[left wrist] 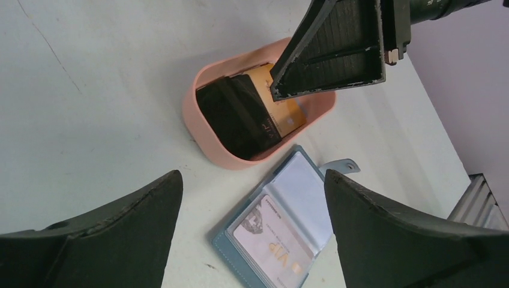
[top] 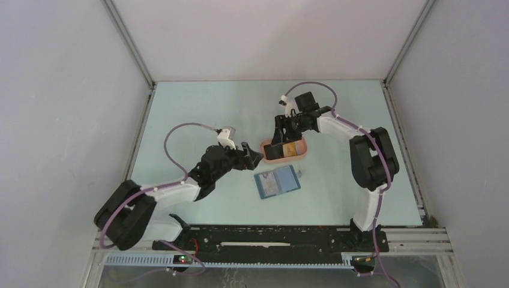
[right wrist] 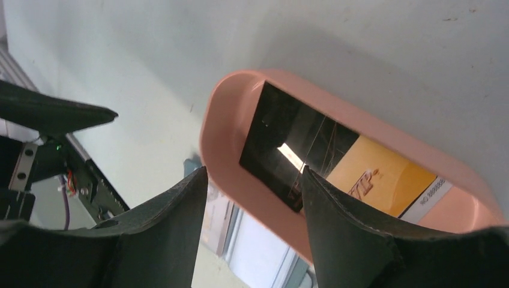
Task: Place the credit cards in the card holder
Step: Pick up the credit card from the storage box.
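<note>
The card holder (top: pixel 276 182), a blue wallet, lies open on the table with a pale card (left wrist: pixel 273 240) in its clear left sleeve. Behind it, a black credit card (left wrist: pixel 234 114) leans inside the salmon-pink tray (left wrist: pixel 201 129), overlapping an orange card (left wrist: pixel 291 114). My right gripper (right wrist: pixel 255 171) is partly open and hangs over the tray's near wall. One of its fingers is over the black card's (right wrist: pixel 288 138) edge and the other is outside the rim. My left gripper (left wrist: pixel 252 175) is open and empty, just left of the wallet (left wrist: pixel 300 198) and tray.
The pink tray (top: pixel 300 154) sits mid-table, directly behind the wallet. The left arm's finger (right wrist: pixel 54 114) shows at the left of the right wrist view. Grey enclosure walls stand at the left, right and back.
</note>
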`<act>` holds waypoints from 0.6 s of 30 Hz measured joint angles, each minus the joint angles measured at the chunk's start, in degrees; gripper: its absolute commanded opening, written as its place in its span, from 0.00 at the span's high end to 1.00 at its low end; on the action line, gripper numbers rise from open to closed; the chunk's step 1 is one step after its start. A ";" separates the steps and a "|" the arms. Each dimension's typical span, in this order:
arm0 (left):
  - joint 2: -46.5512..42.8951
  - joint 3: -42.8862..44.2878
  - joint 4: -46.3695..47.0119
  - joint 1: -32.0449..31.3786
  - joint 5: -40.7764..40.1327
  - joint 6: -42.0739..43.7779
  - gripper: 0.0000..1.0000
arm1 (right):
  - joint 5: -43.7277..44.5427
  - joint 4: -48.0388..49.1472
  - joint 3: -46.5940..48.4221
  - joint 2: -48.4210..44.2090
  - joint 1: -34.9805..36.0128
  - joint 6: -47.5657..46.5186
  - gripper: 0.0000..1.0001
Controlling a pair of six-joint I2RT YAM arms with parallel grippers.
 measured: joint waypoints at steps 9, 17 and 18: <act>14.97 4.50 5.44 2.93 6.97 -6.95 0.21 | 3.67 0.07 2.25 5.81 0.20 4.24 0.33; 21.07 7.87 6.05 3.08 8.31 -8.92 0.31 | 5.44 -0.92 4.37 8.02 0.20 4.68 0.32; 21.59 8.22 6.08 3.08 8.33 -8.98 0.32 | 5.60 -0.94 4.44 8.02 0.20 4.68 0.32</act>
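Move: For the right hand, the black credit card in the storage box lies about 4 cm to its left, level with it fore and aft, and 7 cm below; the gold card is about 5 cm to the right of the black one, the open card holder some 10 cm nearer the base. From the left hand, the storage box's middle is about 5 cm ahead, 9 cm right and 10 cm down, the black card about 3 cm short of that, and the card holder 5 cm back and 7 cm right. The right hand sinks about 4 cm into the near space over the black card while edging some 2 cm forward, slowing as it goes, its half-open fingers keeping their gap and tipping a little steeper. Alongside it the empty left hand comes down about 5 cm and goes forward and right some 3 cm each way towards the left end of the storage box, fingertips tilting down about 10 to 15 degrees and the wide-open fingers closing by roughly a quarter; no touch on card or box can be made out. ##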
